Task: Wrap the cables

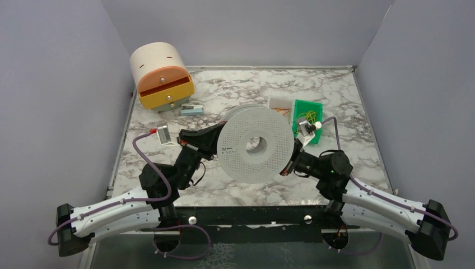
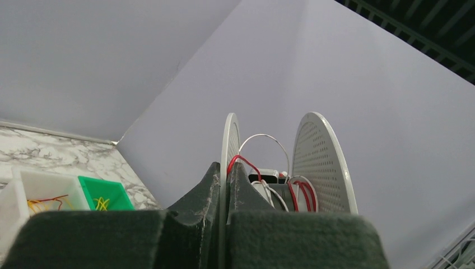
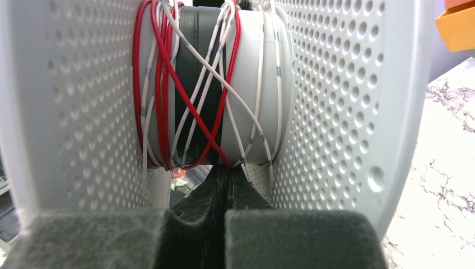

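Observation:
A pale grey perforated spool point(image 1: 255, 144) is held off the table, tilted on edge. My left gripper point(image 1: 219, 140) is shut on the spool's left flange point(image 2: 229, 134), which stands between its pads point(image 2: 228, 174). Thin red cables point(image 3: 159, 84), mixed with white wires, lie in crossed turns round the hub. A red loop point(image 2: 245, 162) rises just past my left fingertips. My right gripper point(image 1: 292, 161) reaches in between the two flanges. Its jaws point(image 3: 227, 171) are shut right under the hub, and a red cable strand runs down into their tips.
A cream and orange drawer unit point(image 1: 162, 78) stands at the back left, with a small teal object point(image 1: 191, 109) in front of it. A white bin point(image 1: 278, 103) and a green bin point(image 1: 309, 109) with thin wires sit behind the spool. A small grey camera sits on my left arm.

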Controlling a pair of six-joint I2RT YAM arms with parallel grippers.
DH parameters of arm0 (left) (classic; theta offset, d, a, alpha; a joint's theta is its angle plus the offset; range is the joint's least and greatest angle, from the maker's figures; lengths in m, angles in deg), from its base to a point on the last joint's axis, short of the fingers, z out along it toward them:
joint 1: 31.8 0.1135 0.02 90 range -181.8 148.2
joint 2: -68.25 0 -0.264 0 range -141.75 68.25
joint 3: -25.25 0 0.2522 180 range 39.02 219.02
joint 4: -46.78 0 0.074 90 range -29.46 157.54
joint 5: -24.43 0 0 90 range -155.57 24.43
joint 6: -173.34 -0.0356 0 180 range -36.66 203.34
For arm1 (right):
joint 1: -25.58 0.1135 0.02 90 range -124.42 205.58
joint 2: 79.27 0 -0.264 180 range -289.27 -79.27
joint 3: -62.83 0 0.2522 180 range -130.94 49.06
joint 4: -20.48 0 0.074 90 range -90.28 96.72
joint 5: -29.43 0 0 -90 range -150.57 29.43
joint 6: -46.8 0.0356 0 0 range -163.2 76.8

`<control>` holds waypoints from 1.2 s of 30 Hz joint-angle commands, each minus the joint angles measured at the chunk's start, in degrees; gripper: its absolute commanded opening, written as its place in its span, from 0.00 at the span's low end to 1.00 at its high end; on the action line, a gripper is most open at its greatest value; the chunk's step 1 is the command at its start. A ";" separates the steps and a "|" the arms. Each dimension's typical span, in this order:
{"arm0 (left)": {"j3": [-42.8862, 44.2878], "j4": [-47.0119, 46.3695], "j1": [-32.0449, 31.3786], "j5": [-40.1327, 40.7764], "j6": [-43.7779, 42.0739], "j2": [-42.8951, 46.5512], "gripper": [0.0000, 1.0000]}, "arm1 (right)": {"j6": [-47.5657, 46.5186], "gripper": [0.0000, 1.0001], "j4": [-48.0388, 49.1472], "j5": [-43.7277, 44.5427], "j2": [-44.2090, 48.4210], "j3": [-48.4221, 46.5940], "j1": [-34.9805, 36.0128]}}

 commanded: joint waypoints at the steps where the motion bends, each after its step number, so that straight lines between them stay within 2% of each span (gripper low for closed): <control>1: -3.85 11.91 -1.94 -7.71 4.19 -3.08 0.00 | -1.01 0.01 7.39 5.06 -4.32 -1.95 0.07; 5: -3.90 11.90 -1.89 -6.96 3.68 -2.69 0.00 | -0.94 0.01 7.54 3.86 -6.08 -2.06 0.05; 10: -3.90 11.99 -1.65 -5.02 2.68 -1.56 0.00 | -1.21 0.01 2.71 4.55 -5.72 -1.82 0.08; 19: -2.21 11.93 -1.25 -4.50 3.19 -1.44 0.00 | -1.56 0.14 -0.59 7.12 -1.51 0.83 0.07; 29: -1.38 10.67 -1.24 -2.85 3.72 0.17 0.00 | -1.80 0.20 -3.96 8.52 3.18 2.94 0.07; 36: 0.10 10.23 -1.25 -1.53 1.63 2.23 0.00 | -1.88 0.31 -6.84 9.20 6.86 4.20 0.08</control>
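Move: The left fingers hold the rim of the spool's lower flange; the spool's middle is about 8 cm right of them, level fore and aft, some 4 cm higher. From the right fingertips, shut on the cables between the flanges, the middle lies about 3 cm ahead, 6 cm left and 4 cm above. The white tray is roughly 28 cm ahead of the right hand and 5 cm right, the green tray 26 cm ahead and 15 cm right, both some 24 cm below. Ease the right fingertips about 1 cm left and forward between the flanges, then open them to roughly a quarter to let the red cable go while sinking some 3 cm and drifting slightly right, rolling about 10 degrees. Keep the left fingers pinched on the flange rim; shift about 1 cm forward and left, then lower the spool about 2 cm. ##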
